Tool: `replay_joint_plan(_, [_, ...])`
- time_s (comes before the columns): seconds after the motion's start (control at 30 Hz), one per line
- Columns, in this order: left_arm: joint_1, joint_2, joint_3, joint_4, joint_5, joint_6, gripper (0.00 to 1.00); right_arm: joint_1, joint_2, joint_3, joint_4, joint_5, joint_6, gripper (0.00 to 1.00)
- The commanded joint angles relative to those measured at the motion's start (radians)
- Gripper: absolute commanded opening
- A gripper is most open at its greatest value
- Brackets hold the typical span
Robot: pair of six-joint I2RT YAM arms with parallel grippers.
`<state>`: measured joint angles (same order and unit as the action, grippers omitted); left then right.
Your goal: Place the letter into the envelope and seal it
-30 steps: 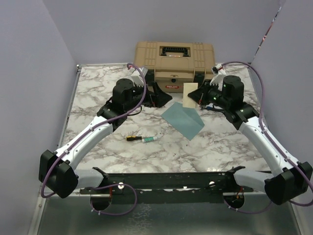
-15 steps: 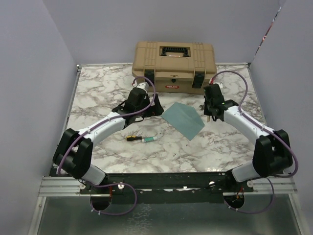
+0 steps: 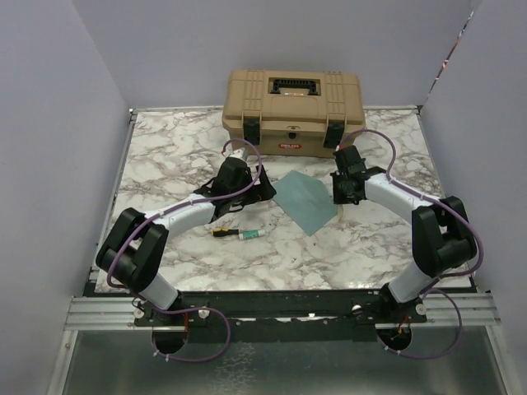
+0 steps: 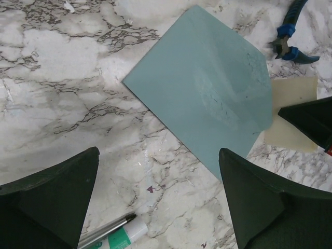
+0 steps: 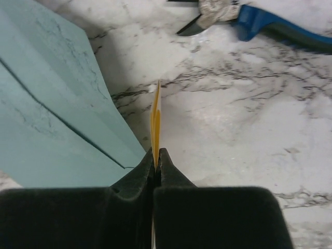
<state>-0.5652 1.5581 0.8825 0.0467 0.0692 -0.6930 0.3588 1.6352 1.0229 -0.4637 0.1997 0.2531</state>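
The teal envelope (image 3: 306,202) lies flat on the marble table between my two grippers; it also shows in the left wrist view (image 4: 207,98). My right gripper (image 3: 342,196) is shut on the cream letter (image 5: 155,116), held on edge and seen edge-on just off the envelope's right side (image 5: 46,104). In the left wrist view the letter (image 4: 293,91) shows beside the envelope's right edge. My left gripper (image 3: 255,191) is open and empty (image 4: 158,207), low over the table just left of the envelope.
A tan toolbox (image 3: 292,99) stands at the back. A screwdriver and a glue stick (image 3: 239,234) lie near the left gripper, also in the left wrist view (image 4: 111,236). Blue-handled pliers (image 5: 270,21) lie beyond the letter.
Both arms have folded in and lowered. My right gripper has carried the letter down to the envelope's right edge. My left gripper has moved closer to the envelope's left side.
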Motion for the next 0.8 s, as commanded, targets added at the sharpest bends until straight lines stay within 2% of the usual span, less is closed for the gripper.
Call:
replay_joint_plan(0.0, [-0.002, -0.003, -0.040, 0.085, -0.051, -0.025, 0.97, -0.003, -0.043, 0.006, -0.017, -0.209, 0.063, 0.00])
replay_joint_plan(0.3, [-0.002, 0.022, -0.072, 0.120, -0.090, -0.015, 0.97, 0.000, -0.125, -0.121, 0.083, -0.491, 0.152, 0.01])
replay_joint_plan(0.4, [-0.002, 0.027, -0.074, 0.122, -0.089, -0.011, 0.97, 0.000, -0.194, -0.137, 0.078, -0.483, 0.166, 0.00])
replay_joint_plan(0.6, [-0.002, 0.063, -0.044, 0.124, -0.036, -0.027, 0.96, 0.000, -0.268, -0.068, -0.022, -0.291, 0.173, 0.01])
replay_joint_plan(0.67, [-0.002, 0.081, -0.032, 0.124, -0.013, -0.036, 0.95, 0.000, -0.264, -0.051, -0.010, -0.311, 0.159, 0.00])
replay_joint_plan(0.77, [-0.002, 0.109, -0.017, 0.123, 0.014, -0.044, 0.91, 0.000, -0.231, -0.037, 0.067, -0.462, 0.134, 0.00])
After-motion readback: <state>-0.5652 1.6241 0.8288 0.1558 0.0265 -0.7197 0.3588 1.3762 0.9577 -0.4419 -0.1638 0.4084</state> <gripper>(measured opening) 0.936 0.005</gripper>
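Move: The envelope's middle lies about 10 cm to the left of the right hand, 2 cm ahead and 4 cm below; the folded letter is still pinched in that hand, by the envelope's right corner. The blue pliers lie some 12 cm ahead of the right hand and 8 cm to its right. From the open left hand the envelope is roughly 13 cm to the right, 1 cm ahead and 9 cm down, the glue stick 10 cm back and 4 cm left. The envelope's right side is swept by the letter in the right hand, which goes left about 6 cm and back 5 cm low over the table, its left side rolling up some 25 degrees. Then, keeping its pinch, the right hand lifts about 6 cm and eases 2 cm forward. The left hand sinks 3 cm beside the envelope, fingers still wide. ##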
